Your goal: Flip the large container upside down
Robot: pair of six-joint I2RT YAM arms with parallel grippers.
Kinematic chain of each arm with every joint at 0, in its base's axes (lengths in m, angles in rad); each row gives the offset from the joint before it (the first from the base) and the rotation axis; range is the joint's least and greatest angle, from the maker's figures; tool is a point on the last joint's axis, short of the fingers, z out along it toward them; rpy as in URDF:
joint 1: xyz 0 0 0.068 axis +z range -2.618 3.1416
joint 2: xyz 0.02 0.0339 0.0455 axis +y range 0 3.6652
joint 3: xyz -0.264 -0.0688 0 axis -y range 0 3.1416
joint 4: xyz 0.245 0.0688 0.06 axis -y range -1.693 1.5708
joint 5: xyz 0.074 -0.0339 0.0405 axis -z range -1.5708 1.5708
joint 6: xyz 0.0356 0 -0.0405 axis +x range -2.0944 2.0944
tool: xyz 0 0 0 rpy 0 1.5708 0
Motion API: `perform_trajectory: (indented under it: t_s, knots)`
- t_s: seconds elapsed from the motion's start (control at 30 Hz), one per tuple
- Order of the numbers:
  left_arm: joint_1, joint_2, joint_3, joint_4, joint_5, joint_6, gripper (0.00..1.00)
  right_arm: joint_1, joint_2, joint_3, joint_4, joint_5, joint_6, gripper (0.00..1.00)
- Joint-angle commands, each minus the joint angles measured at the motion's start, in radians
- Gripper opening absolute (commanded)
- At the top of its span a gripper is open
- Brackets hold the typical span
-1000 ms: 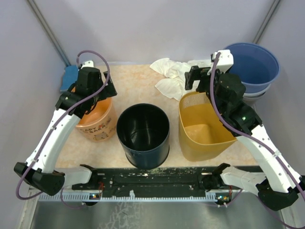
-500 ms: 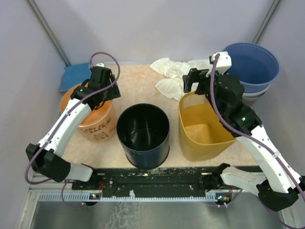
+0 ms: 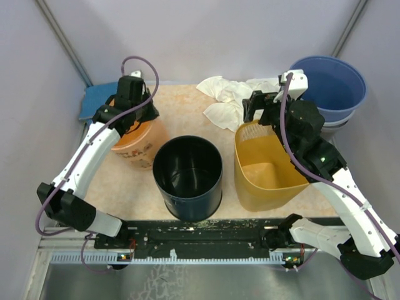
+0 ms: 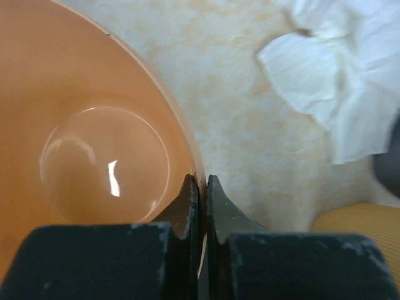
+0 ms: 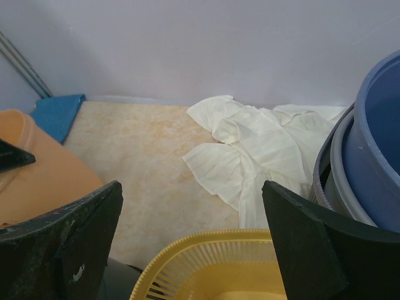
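The orange container [image 3: 139,145] stands tilted at the left of the table, its labelled side wall showing from above. My left gripper [image 3: 133,111] is shut on its rim. In the left wrist view the fingers [image 4: 199,187] pinch the thin rim, one inside and one outside, and the container's round bottom [image 4: 103,159] shows inside. The container's side also shows in the right wrist view [image 5: 37,169]. My right gripper [image 3: 258,107] is open and empty above the far rim of the yellow basket [image 3: 265,170], fingers wide apart [image 5: 190,200].
A black bucket [image 3: 187,175] stands in the middle, close to the orange container. A white cloth [image 3: 226,100] lies at the back. A blue bucket [image 3: 331,84] sits stacked in a grey one at the back right. A blue sponge [image 3: 95,98] lies at the back left.
My left arm has swung toward the back and right with the orange container's rim in its grip, and the container has tipped from upright to tilted. The right arm has barely moved.
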Motion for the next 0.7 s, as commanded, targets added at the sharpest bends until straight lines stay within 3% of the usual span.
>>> perform_trajectory:
  t_s: [0.0, 0.3, 0.47, 0.67]
  knots:
    - [-0.001, 0.002, 0.144, 0.157, 0.238, 0.013, 0.0, 0.007, -0.017, -0.001, 0.037, 0.02, -0.013, 0.93]
    - [0.014, 0.025, 0.112, 0.554, 0.469, -0.146, 0.0, 0.007, -0.02, 0.007, 0.027, 0.027, -0.01, 0.93]
    - [0.109, 0.026, -0.095, 0.941, 0.718, -0.368, 0.0, 0.006, -0.027, 0.006, 0.012, 0.034, -0.011, 0.93]
    - [0.236, 0.04, -0.392, 1.495, 0.907, -0.714, 0.0, 0.007, -0.035, -0.009, 0.005, 0.033, -0.007, 0.93]
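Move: The left hand already pinches the rim of the large orange container, whose middle lies about 7 cm to its left, 3 cm back and 12 cm below; the container already leans, bottom to the right. From this hand the black bin stands about 14 cm to the right and 20 cm back, the white cloth roughly 35 cm right and 20 cm ahead, on the table. From the waiting right hand the orange container is about 43 cm left, 6 cm ahead and 27 cm lower. Keeping its closed pinch on the rim, the left hand swings the large container up and to the right, rising about 13 cm while drifting a little forward, past the far side of the black bin and towards the white cloth, then sinks some 4 cm and eases slightly back left. All the while the wrist rolls some 45 degrees, its left side dropping and right side rising, while the fingers tip upward and turn clockwise, to swing the container's bottom out to the right and up. ##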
